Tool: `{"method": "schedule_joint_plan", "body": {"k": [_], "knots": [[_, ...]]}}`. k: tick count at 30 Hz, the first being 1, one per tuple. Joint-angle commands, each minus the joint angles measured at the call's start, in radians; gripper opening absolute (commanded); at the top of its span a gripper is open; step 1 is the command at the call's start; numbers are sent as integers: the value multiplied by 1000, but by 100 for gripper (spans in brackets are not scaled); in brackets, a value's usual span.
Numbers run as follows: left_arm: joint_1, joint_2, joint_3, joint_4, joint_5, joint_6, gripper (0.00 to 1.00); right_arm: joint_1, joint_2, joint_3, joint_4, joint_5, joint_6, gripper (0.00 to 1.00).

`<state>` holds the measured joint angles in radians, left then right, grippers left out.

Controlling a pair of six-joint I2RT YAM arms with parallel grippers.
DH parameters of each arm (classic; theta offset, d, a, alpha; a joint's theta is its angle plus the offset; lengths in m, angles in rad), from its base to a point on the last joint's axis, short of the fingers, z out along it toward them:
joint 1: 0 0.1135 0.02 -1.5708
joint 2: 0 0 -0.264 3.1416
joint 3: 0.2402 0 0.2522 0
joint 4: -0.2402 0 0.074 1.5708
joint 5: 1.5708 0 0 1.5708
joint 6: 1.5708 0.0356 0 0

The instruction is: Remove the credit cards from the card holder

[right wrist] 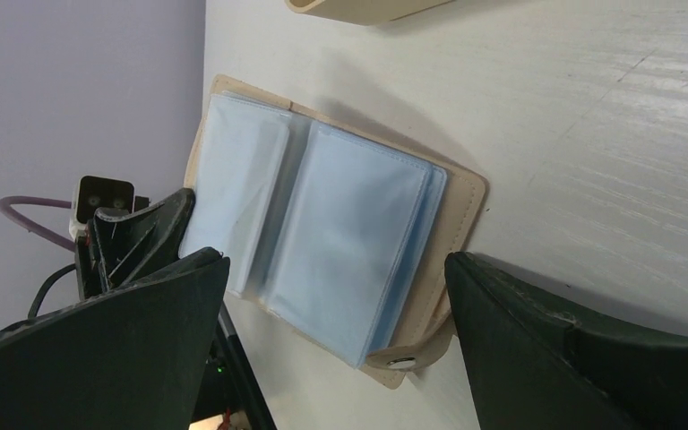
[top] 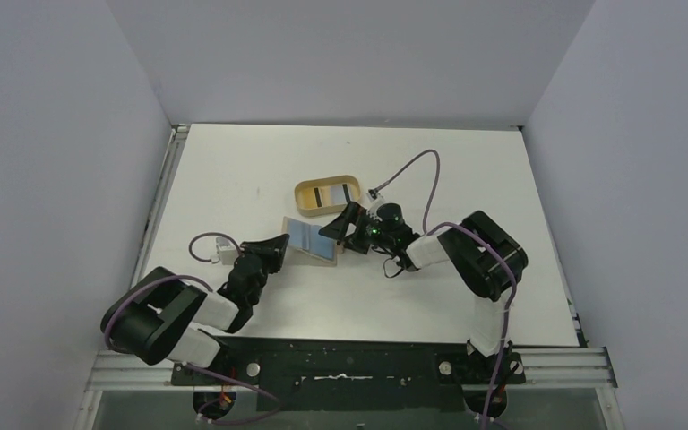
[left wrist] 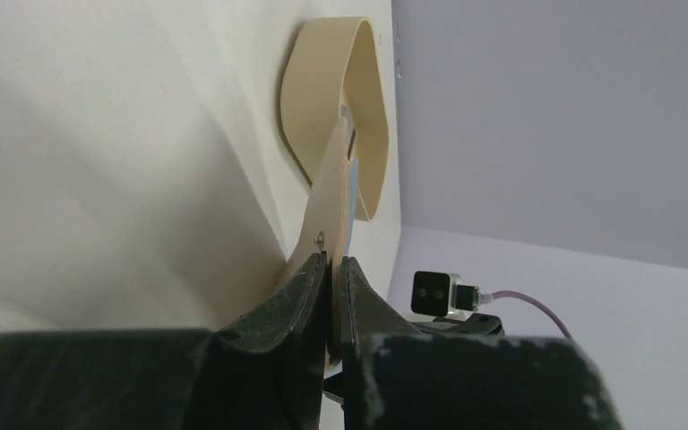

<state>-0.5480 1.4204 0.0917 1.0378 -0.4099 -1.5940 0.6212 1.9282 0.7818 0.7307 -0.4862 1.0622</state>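
Note:
The card holder (top: 312,239) is held open above the table, tan outside with light blue sleeves (right wrist: 340,233) and a snap tab (right wrist: 403,361). My left gripper (top: 283,243) is shut on its left cover edge (left wrist: 333,269), which stands edge-on in the left wrist view. Just above the holder's right half, my right gripper (top: 339,227) is open, fingers wide on either side of the sleeves (right wrist: 336,260) and touching nothing. Flat credit cards (top: 324,196), pale and bluish-grey, lie in the oval tray. Whether a sleeve holds a card I cannot tell.
The oval tan tray (top: 301,190) sits just behind the holder, its rim (left wrist: 372,134) close past the holder in the left wrist view. White table (top: 502,179) stretches to the right and back. Grey walls enclose the table on three sides.

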Motion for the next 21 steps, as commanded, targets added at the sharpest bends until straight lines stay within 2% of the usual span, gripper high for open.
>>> {"method": "schedule_joint_plan", "body": {"k": [1, 7, 15, 21], "knots": [[3, 34, 46, 237, 55, -42, 0, 2, 20, -16, 158, -4, 35, 96], [6, -15, 53, 231, 50, -49, 0, -13, 38, -61, 202, -5, 62, 97], [15, -183, 68, 41, 44, -24, 0, -28, 32, -95, 218, 3, 61, 99], [16, -198, 63, 11, 57, -22, 0, -28, 45, -93, 373, -23, 103, 99]]}}
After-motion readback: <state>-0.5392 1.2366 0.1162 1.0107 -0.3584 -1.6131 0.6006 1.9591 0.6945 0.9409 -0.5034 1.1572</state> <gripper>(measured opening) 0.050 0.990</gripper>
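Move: The left hand already pinches the open card holder by its left edge. The holder's middle lies about 6 cm to that hand's right, level with it in reach and some 2 cm lower; the tray is about 11 cm ahead and 10 cm right. From the open right hand, the holder's middle is some 5 cm left and 1 cm back, its snap strap about 3 cm back and 1 cm left, and the tray roughly 9 cm ahead and 2 cm left. Keeping its pinch on the card holder's left edge, the left hand lifts almost straight up by about 6 cm, drifting a bare centimetre right and tipping its fingers up some 10 degrees while rolling a little, left side down. The right hand stays low at the holder's free end with its fingers wide open, backing off only about 1 cm to the right and rolling roughly 5 degrees, one finger over the blue pockets and the other beside the strap. ##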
